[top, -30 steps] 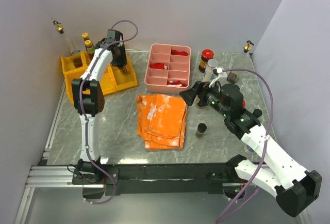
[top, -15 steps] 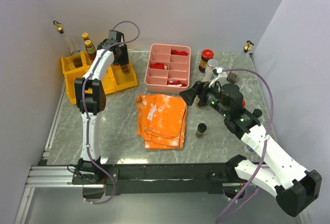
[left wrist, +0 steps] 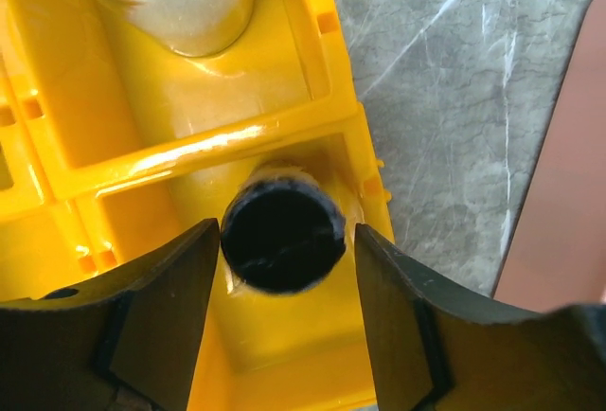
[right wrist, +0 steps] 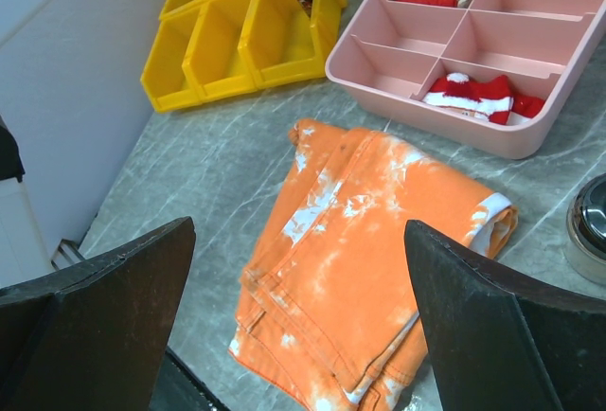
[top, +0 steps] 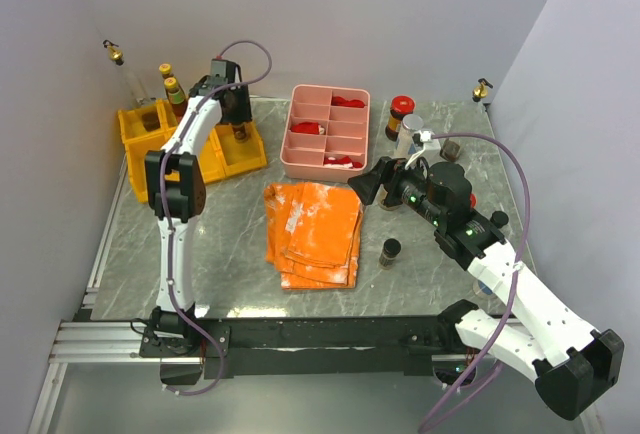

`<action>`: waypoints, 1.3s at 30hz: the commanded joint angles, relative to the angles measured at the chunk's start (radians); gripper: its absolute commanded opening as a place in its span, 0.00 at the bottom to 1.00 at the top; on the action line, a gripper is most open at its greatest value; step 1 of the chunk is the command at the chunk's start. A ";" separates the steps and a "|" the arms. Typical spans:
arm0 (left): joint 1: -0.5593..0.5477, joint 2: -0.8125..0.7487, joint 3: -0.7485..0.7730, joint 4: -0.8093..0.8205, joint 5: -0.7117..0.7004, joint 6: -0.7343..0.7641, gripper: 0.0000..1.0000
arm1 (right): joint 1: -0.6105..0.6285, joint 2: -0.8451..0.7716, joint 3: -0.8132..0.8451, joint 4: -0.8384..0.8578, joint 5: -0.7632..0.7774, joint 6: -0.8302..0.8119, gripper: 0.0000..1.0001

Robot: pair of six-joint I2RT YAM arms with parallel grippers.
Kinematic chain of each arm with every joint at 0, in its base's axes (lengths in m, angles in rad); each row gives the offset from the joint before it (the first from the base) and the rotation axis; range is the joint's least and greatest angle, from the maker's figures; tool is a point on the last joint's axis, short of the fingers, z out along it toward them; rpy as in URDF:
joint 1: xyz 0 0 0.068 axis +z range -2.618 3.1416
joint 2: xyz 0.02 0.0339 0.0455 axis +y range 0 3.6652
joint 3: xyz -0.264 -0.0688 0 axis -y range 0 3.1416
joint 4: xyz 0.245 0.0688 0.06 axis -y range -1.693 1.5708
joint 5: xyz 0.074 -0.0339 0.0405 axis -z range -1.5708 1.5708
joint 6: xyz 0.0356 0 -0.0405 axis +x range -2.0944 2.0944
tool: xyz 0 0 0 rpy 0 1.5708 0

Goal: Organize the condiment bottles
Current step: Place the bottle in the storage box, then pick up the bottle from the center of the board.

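Observation:
My left gripper (top: 238,122) (left wrist: 287,236) hangs over the right yellow bin (top: 245,154) (left wrist: 142,117). Its jaws stand open, with a thin gap on each side of a black-capped bottle (left wrist: 282,231) (top: 240,135) that stands upright in that bin. A pale jar (left wrist: 175,4) sits in the compartment behind it. Two yellow-capped bottles (top: 170,82) stand in the back of the bins. A red-capped jar (top: 401,109), a clear silver-capped jar (top: 408,130) (right wrist: 592,226), a dark jar (top: 450,149) and a small black-capped bottle (top: 390,251) stand on the right. My right gripper (top: 365,186) (right wrist: 298,241) is wide open above the cloth and holds nothing.
An orange folded cloth (top: 315,229) (right wrist: 379,241) lies mid-table. A pink divided tray (top: 300,159) (right wrist: 398,70) with red pieces stands behind it. More yellow bins (top: 150,139) (right wrist: 237,51) sit at the back left near the wall.
My left gripper's jaws have spread apart off the black-capped bottle, which stays in the bin. The right arm has not moved.

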 commanded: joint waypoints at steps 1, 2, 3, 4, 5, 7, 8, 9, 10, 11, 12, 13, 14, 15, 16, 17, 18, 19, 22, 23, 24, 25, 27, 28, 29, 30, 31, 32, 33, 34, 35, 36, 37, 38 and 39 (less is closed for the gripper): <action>-0.006 -0.163 -0.042 0.051 -0.009 -0.006 0.66 | 0.002 0.000 0.031 0.009 0.013 -0.022 0.99; -0.006 -0.180 -0.053 0.051 -0.012 -0.014 0.69 | 0.002 0.000 0.031 0.009 0.015 -0.022 0.99; -0.006 -0.197 -0.062 0.045 -0.019 -0.017 0.71 | 0.002 0.005 0.032 0.007 0.016 -0.022 0.99; -0.006 -0.227 -0.068 0.034 -0.045 -0.023 0.74 | 0.002 0.005 0.034 0.006 0.019 -0.023 0.99; -0.006 -0.240 -0.061 0.022 -0.059 -0.032 0.79 | 0.002 0.008 0.035 0.001 0.021 -0.026 0.99; -0.006 -0.276 -0.023 -0.030 -0.076 -0.047 0.92 | 0.002 0.011 0.052 -0.014 0.036 -0.039 0.99; -0.007 -0.293 -0.015 -0.044 -0.072 -0.052 0.95 | 0.000 0.013 0.058 -0.028 0.060 -0.042 1.00; -0.009 -0.315 -0.016 -0.053 -0.061 -0.058 0.98 | 0.000 0.016 0.069 -0.034 0.071 -0.043 1.00; -0.010 -0.370 -0.040 -0.052 -0.049 -0.069 0.97 | 0.002 0.019 0.073 -0.037 0.084 -0.043 1.00; -0.015 -0.402 -0.065 -0.044 -0.017 -0.072 0.96 | 0.002 0.019 0.077 -0.043 0.093 -0.045 1.00; -0.028 -0.434 -0.123 -0.035 -0.010 -0.077 0.96 | 0.002 0.025 0.086 -0.046 0.123 -0.042 1.00; -0.038 -0.504 -0.155 -0.015 -0.006 -0.083 0.96 | 0.002 0.029 0.090 -0.049 0.142 -0.031 1.00; -0.047 -0.537 -0.188 -0.006 0.005 -0.086 0.97 | 0.000 0.036 0.096 -0.059 0.154 -0.025 1.00; -0.068 -0.568 -0.230 -0.001 0.017 -0.087 0.97 | 0.002 0.046 0.104 -0.063 0.179 -0.023 0.99; -0.079 -0.618 -0.243 -0.003 0.025 -0.092 0.97 | 0.002 0.049 0.106 -0.063 0.194 -0.022 0.99; -0.093 -0.641 -0.252 -0.013 0.031 -0.095 0.96 | 0.000 0.052 0.104 -0.068 0.208 -0.019 0.98; -0.126 -0.666 -0.272 -0.018 0.046 -0.095 0.97 | -0.001 0.060 0.112 -0.072 0.231 -0.017 0.98; -0.148 -0.716 -0.294 -0.017 0.050 -0.094 0.97 | 0.000 0.063 0.115 -0.078 0.289 -0.022 0.98; -0.245 -0.842 -0.439 0.044 0.066 -0.068 0.96 | -0.004 0.089 0.133 -0.083 0.443 -0.065 0.98; -0.265 -0.878 -0.488 0.077 0.073 -0.061 0.97 | -0.015 0.101 0.146 -0.097 0.473 -0.080 0.98; -0.295 -0.914 -0.598 0.147 0.085 -0.058 0.97 | -0.032 0.127 0.181 -0.108 0.501 -0.097 0.98; -0.305 -0.986 -0.657 0.196 0.111 -0.052 0.96 | -0.052 0.143 0.198 -0.114 0.518 -0.103 0.98; -0.311 -1.060 -0.839 0.337 0.137 -0.054 0.97 | -0.115 0.177 0.233 -0.111 0.562 -0.125 0.98; -0.314 -1.127 -0.891 0.376 0.123 -0.057 0.97 | -0.138 0.190 0.244 -0.106 0.582 -0.132 0.98; -0.320 -1.160 -0.939 0.408 0.105 -0.061 0.96 | -0.191 0.203 0.253 -0.094 0.608 -0.138 0.98; -0.340 -1.191 -1.022 0.445 0.096 -0.063 0.96 | -0.219 0.229 0.274 -0.086 0.608 -0.154 0.98; -0.352 -1.252 -1.057 0.497 0.061 -0.057 0.96 | -0.251 0.244 0.288 -0.083 0.602 -0.163 0.98; -0.363 -1.280 -1.088 0.522 0.048 -0.049 0.97 | -0.279 0.282 0.308 -0.103 0.595 -0.171 0.99; -0.381 -1.309 -1.143 0.540 0.028 -0.037 0.96 | -0.334 0.304 0.357 -0.120 0.595 -0.172 0.99; -0.386 -1.358 -1.166 0.563 -0.008 -0.022 0.96 | -0.358 0.327 0.382 -0.132 0.593 -0.177 0.99; -0.386 -1.381 -1.189 0.577 -0.063 -0.015 0.96 | -0.380 0.365 0.403 -0.131 0.593 -0.183 0.99; -0.387 -1.402 -1.234 0.589 -0.102 -0.009 0.96 | -0.427 0.382 0.429 -0.120 0.587 -0.192 0.99; -0.386 -1.441 -1.251 0.612 -0.133 0.001 0.96 | -0.446 0.402 0.443 -0.109 0.576 -0.198 0.98; -0.387 -1.458 -1.260 0.617 -0.183 0.008 0.97 | -0.467 0.431 0.460 -0.071 0.559 -0.203 0.98; -0.391 -1.481 -1.266 0.617 -0.197 0.003 0.96 | -0.495 0.445 0.463 -0.044 0.521 -0.215 0.98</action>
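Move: The released bottle stands between the left fingertips, its middle about 1 cm ahead and 4 cm below the hand, in the yellow box; the grinder is 9 cm ahead and 4 cm left, and the pink box 22 cm right, level fore-and-aft. For the right hand, the gold-topped glass bottle lies some 31 cm ahead, 25 cm right and 16 cm down; from this hand, the white-capped shaker is 28 cm ahead, 15 cm right, the black-capped bottle 11 cm ahead, 9 cm right. The left fingers spread wide and come free of the bottle's cap. That hand rises about 25 cm, then swings back some 28 cm and right past the box's edge, sinking a little as its fingers tip up towards level. The open right hand sweeps right and forward towards the gold-topped glass bottle, turning about 50 degrees clockwise. ##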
